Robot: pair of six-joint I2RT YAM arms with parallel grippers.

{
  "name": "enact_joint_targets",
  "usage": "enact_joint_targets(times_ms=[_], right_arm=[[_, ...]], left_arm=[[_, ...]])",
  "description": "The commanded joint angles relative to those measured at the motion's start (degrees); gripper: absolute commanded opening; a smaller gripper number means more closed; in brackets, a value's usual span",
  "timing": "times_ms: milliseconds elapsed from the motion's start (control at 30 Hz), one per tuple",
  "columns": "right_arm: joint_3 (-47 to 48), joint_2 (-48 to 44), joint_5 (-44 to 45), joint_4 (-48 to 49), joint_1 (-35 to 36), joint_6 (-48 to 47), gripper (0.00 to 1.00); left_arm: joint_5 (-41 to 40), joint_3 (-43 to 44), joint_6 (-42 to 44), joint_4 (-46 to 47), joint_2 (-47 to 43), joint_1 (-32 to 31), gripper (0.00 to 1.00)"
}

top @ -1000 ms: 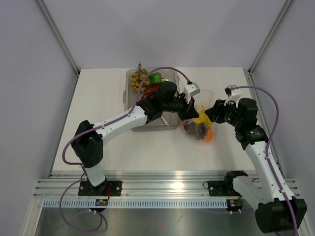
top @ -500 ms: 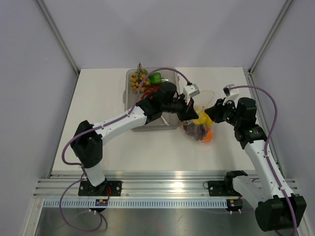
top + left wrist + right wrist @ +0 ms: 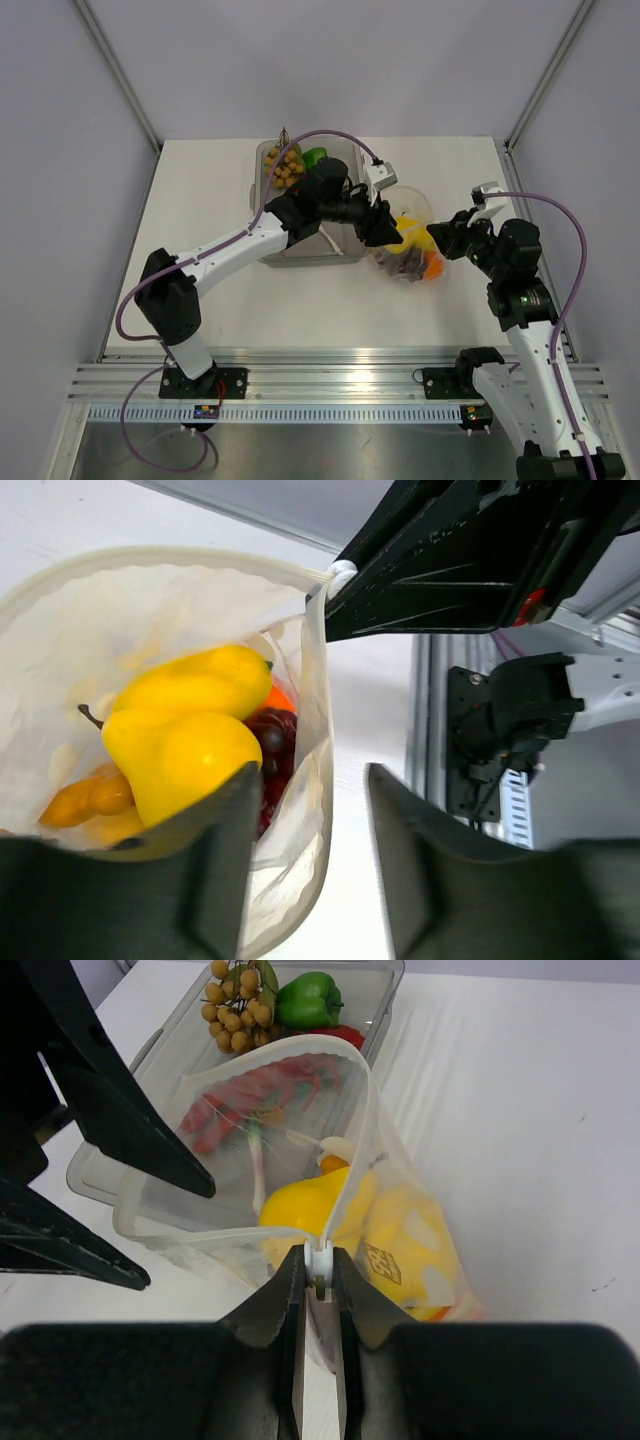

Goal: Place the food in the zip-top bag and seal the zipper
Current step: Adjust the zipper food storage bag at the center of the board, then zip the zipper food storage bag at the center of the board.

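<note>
The zip-top bag (image 3: 417, 203) stands open-mouthed just right of the tray, with food in it: yellow pieces (image 3: 190, 740), purple grapes (image 3: 270, 742) and an orange (image 3: 433, 265). My right gripper (image 3: 318, 1260) is shut on the white slider of the zipper (image 3: 321, 1256) at the bag's right end. My left gripper (image 3: 310, 780) is open at the opposite side. The bag (image 3: 312, 800) has its soft rim hanging loose between the fingers (image 3: 205, 880), touching neither pad firmly. In the top view the left gripper (image 3: 385, 230) and right gripper (image 3: 441, 240) face each other across the bag.
A rigid clear tray (image 3: 258, 200) sits left of the bag under my left arm. It holds a green pepper (image 3: 308, 1000), a cluster of small tan fruits (image 3: 235, 1005) and red chillies (image 3: 262, 1095). The table's right edge lies beyond my right arm.
My left gripper has opened and let go of the bag's rim. The right gripper has shut on the zipper slider and shifted right and toward the front. The bag mouth gapes wider.
</note>
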Motion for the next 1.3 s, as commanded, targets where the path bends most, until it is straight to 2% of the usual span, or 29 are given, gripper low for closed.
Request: enact_joint_targets(times_ms=[0,200,367,500,833,1067,1267], right_arm=[[3.8,-2.1,-0.1,0.0,-0.1,-2.6,0.0],[8.0,-2.9,-5.8,-3.8,-0.2,-7.9,0.0],[11.4,-3.0,-13.3,-10.2,-0.2,-11.5,0.0],[15.5,-3.9,-17.7,-15.7,-0.2,-14.7,0.0],[23.9,-4.4,-26.1,-28.7,-0.2,-18.7,0.0],[26.7,-4.2,-29.4,-31.3,-0.3,-19.3,0.0],[26.8,-4.4,-29.9,-32.0,-0.2,-19.5,0.0]], left_arm=[[5.9,4.9,1.8,-0.8,-2.1,0.9,0.57],[8.4,6.8,5.6,-2.1,-4.6,2.5,0.57],[11.0,8.6,16.3,-4.3,-7.1,2.1,0.59],[10.9,13.5,27.2,-12.1,-7.1,-0.4,0.62],[14.6,22.1,43.1,-28.9,-5.7,-7.2,0.71],[15.5,22.6,44.0,-29.9,-5.1,-9.2,0.71],[12.5,20.4,42.6,-27.4,-5.0,-10.5,0.71]])
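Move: The zipper end of the bag, a white slider, is already pinched in the right fingers and lies about 7 cm to the right of the left hand, level with it. The food in the bag sits some 5 cm ahead, 4 cm right and 17 cm below the left hand; from the right hand it is about 5 cm ahead, 3 cm left and as far below. The tray's middle is roughly 20 cm ahead, 17 cm left and 20 cm below the left hand. Back towards the bases, the right hand hauls the bag by its slider end about 13 cm, rising 8 cm and easing left, while it swings counter-clockwise some 30 degrees and keeps its pinch. The left hand, already off the rim, first rises, then draws back alongside, closing on the slider; it rolls and turns clockwise as its fingers spread wider over the bag's mouth. ##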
